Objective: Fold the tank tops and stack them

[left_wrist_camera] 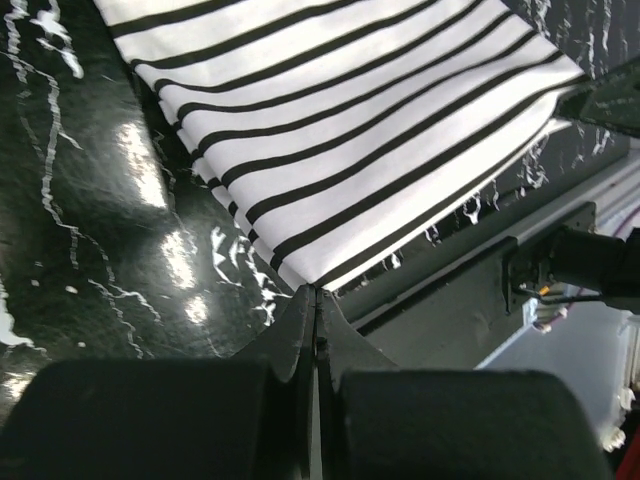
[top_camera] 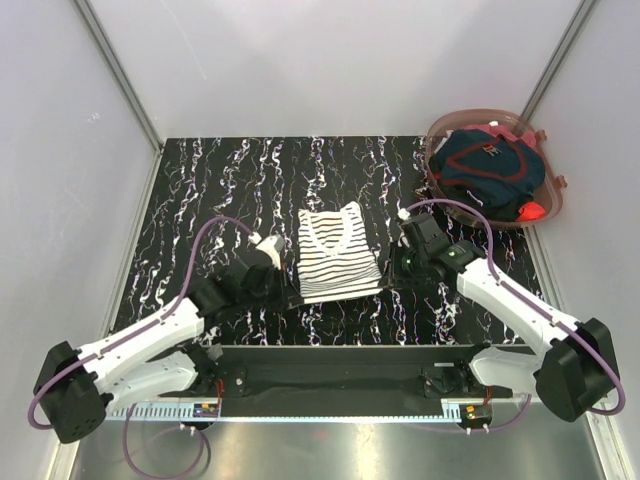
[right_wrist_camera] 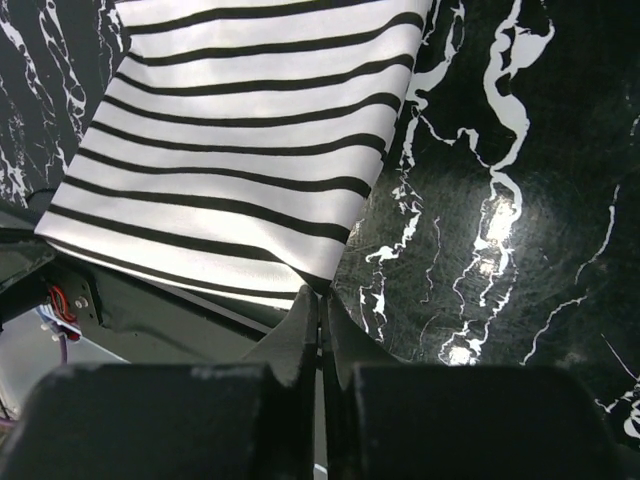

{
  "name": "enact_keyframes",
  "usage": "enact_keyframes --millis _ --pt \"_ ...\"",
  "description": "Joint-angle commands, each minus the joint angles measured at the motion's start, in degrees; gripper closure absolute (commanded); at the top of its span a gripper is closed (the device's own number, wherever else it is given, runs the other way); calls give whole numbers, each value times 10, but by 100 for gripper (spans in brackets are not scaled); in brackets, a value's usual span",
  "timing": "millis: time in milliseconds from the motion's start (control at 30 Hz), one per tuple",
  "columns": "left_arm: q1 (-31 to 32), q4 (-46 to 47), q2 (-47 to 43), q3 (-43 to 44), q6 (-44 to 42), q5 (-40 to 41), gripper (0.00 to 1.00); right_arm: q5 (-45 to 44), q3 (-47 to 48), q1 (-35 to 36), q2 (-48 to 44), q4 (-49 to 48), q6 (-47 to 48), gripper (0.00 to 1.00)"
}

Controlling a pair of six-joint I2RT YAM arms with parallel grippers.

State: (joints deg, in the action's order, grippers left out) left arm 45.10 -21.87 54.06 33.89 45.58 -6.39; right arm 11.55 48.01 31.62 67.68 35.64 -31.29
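Note:
The white tank top with navy stripes (top_camera: 338, 253) lies in the middle of the black marbled table with its near hem held up off it, neckline to the far side. My left gripper (top_camera: 296, 291) is shut on its near left hem corner; in the left wrist view the fingertips (left_wrist_camera: 318, 292) pinch the striped cloth (left_wrist_camera: 360, 140). At the near right hem corner my right gripper (top_camera: 387, 280) is also shut, and in the right wrist view its jaws (right_wrist_camera: 320, 293) meet on the striped cloth (right_wrist_camera: 240, 170). The dark navy tank top (top_camera: 487, 165) sits bunched in a basket at the far right.
The reddish translucent basket (top_camera: 556, 196) stands at the table's far right corner, with something red beside the navy top. Grey walls enclose the table on three sides. The table's front edge and the arm mounting rail (top_camera: 340, 352) run just below the striped top's hem.

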Motion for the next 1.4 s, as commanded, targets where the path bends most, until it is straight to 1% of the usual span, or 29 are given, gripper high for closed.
enact_keyframes --millis 0,200,300,500,600,733,900,933,1100,1200,1367 --pt "17 14 0 32 26 -22 100 -36 32 4 -11 21 1 99" --pt "20 11 23 71 37 -39 100 -82 86 4 7 45 18 100" --pt "20 32 29 77 51 -69 100 -85 103 4 11 47 23 100" --pt "19 34 46 83 50 -64 100 -94 118 4 30 44 31 100" --pt "7 35 62 100 43 -71 100 -113 140 3 45 44 39 100" --pt "-34 31 94 128 28 -102 100 -131 173 2 74 41 54 100" --pt "-73 24 109 152 11 -117 100 -130 214 -11 121 30 68 100" --pt "-90 25 112 158 9 -125 100 -128 233 -15 130 29 72 100" --pt "-139 29 146 179 -8 -136 100 -117 294 -35 204 27 90 100" --pt "-183 49 180 188 -12 -155 100 -95 349 -50 253 27 96 100" --pt "-233 92 239 196 -10 -185 100 -84 414 -65 331 26 98 100"
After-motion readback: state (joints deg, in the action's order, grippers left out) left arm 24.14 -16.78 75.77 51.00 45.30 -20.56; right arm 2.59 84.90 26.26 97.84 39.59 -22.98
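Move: The left hand holds one corner of the tank top's hem; the striped top's left shoulder strap lies some 24 cm ahead of that hand and level sideways. The right hand holds the other corner; the right shoulder strap is about 23 cm ahead of it and 7 cm to its left. Both straps lie on the table, roughly 10 cm below the hands. The clothes basket stands about 28 cm ahead and 25 cm right of the right hand. Up a few centimetres at first, the left hand also easing about 3 cm right, then forward, both hands carry the pinched hem over the tank top's body towards its shoulder straps. The right hand leads by about 16 cm and the left covers about 12, drifting back left. Both wrists tilt by some 10 degrees; fingers stay shut on the corners. ##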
